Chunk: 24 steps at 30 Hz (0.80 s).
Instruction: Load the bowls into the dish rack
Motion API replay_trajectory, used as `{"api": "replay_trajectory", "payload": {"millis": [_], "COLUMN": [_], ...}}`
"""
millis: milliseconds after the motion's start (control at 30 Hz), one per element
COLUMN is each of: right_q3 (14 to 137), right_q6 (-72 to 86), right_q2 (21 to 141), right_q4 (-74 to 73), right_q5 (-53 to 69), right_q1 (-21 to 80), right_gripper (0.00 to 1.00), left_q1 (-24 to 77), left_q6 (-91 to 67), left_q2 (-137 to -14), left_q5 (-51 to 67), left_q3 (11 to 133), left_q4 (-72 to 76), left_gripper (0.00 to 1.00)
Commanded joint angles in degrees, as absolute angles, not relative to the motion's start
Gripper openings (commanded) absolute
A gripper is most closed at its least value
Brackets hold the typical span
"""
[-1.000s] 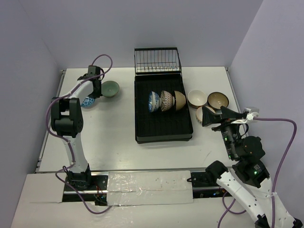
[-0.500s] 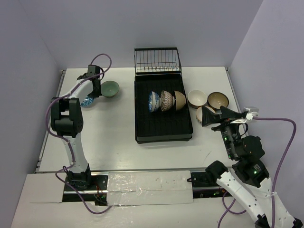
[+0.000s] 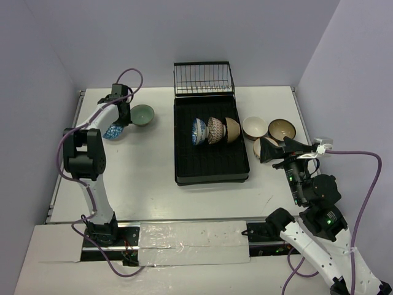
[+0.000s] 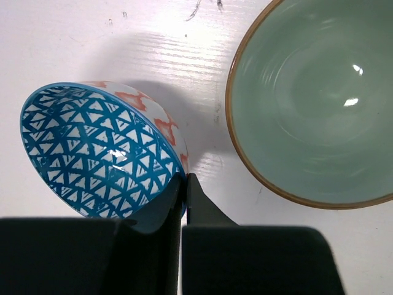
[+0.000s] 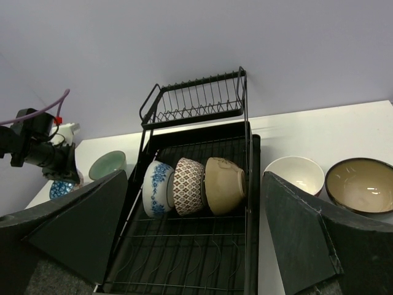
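My left gripper (image 4: 183,179) is shut on the rim of a bowl with a blue triangle pattern inside and white-and-red outside (image 4: 98,150), which is tilted at the table's far left (image 3: 113,131). A pale green bowl (image 4: 313,98) stands right beside it (image 3: 143,114). The black dish rack (image 3: 181,173) holds three bowls on their sides: blue-white (image 5: 157,187), brown patterned (image 5: 189,184) and tan (image 5: 224,184). My right gripper (image 3: 265,150) is open and empty, above a bowl it partly hides (image 3: 258,147), right of the rack.
A white bowl (image 5: 293,176) and a tan bowl with a dark rim (image 5: 359,185) stand upright right of the rack. The upright wire basket (image 3: 204,78) is at the rack's far end. Walls close in on the left, back and right.
The left wrist has shifted slightly, still holding the blue-triangle bowl by its rim. The right arm has barely moved.
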<state>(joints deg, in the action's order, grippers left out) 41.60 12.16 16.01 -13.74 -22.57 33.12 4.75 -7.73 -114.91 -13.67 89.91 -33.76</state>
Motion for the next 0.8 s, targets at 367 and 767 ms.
{"api": "replay_trajectory", "payload": {"millis": [367,767], "right_q3": [41.2,41.3], "right_q6": [12.3,12.1], "right_q2": [15.9,16.4], "right_q4": [-12.1,-12.0], "right_q5": [-21.9,-21.4], "right_q1": [33.8,33.7], "right_gripper": [0.97,0.97], "left_q1": [4.5,5.0], "left_q6": [-15.0,-37.1], "left_q2": [-92.4,-71.4], "left_q5": [-2.7,40.0], "left_q3": [85.8,61.3], "left_q4": [-31.1,4.3], "left_gripper": [0.00,0.00]}}
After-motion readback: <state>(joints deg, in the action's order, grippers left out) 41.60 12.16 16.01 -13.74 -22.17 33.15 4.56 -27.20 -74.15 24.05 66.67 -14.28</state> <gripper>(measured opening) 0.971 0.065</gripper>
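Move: The left hand already holds the small blue patterned bowl by its rim. Its place in the dish rack, the gap left of the blue-white bowl, lies about 27 cm to the right, 3 cm back and roughly level; the blue-white bowl stands some 34 cm right, 3 cm back. The green bowl sits 8 cm right and 5 cm ahead, about 4 cm lower. From the right hand that gap is roughly 25 cm ahead, 28 cm left and 28 cm below. Keeping its pinch on the rim of the blue patterned bowl, the left hand carries it up about 20 cm, slowly at first and then fast, while swinging some 12 cm right, towards the rack's side, and drawing back 8 cm or so. The wrist rolls its left side down by about 40 degrees and tips the fingers up out of their downward slant by some 30. ##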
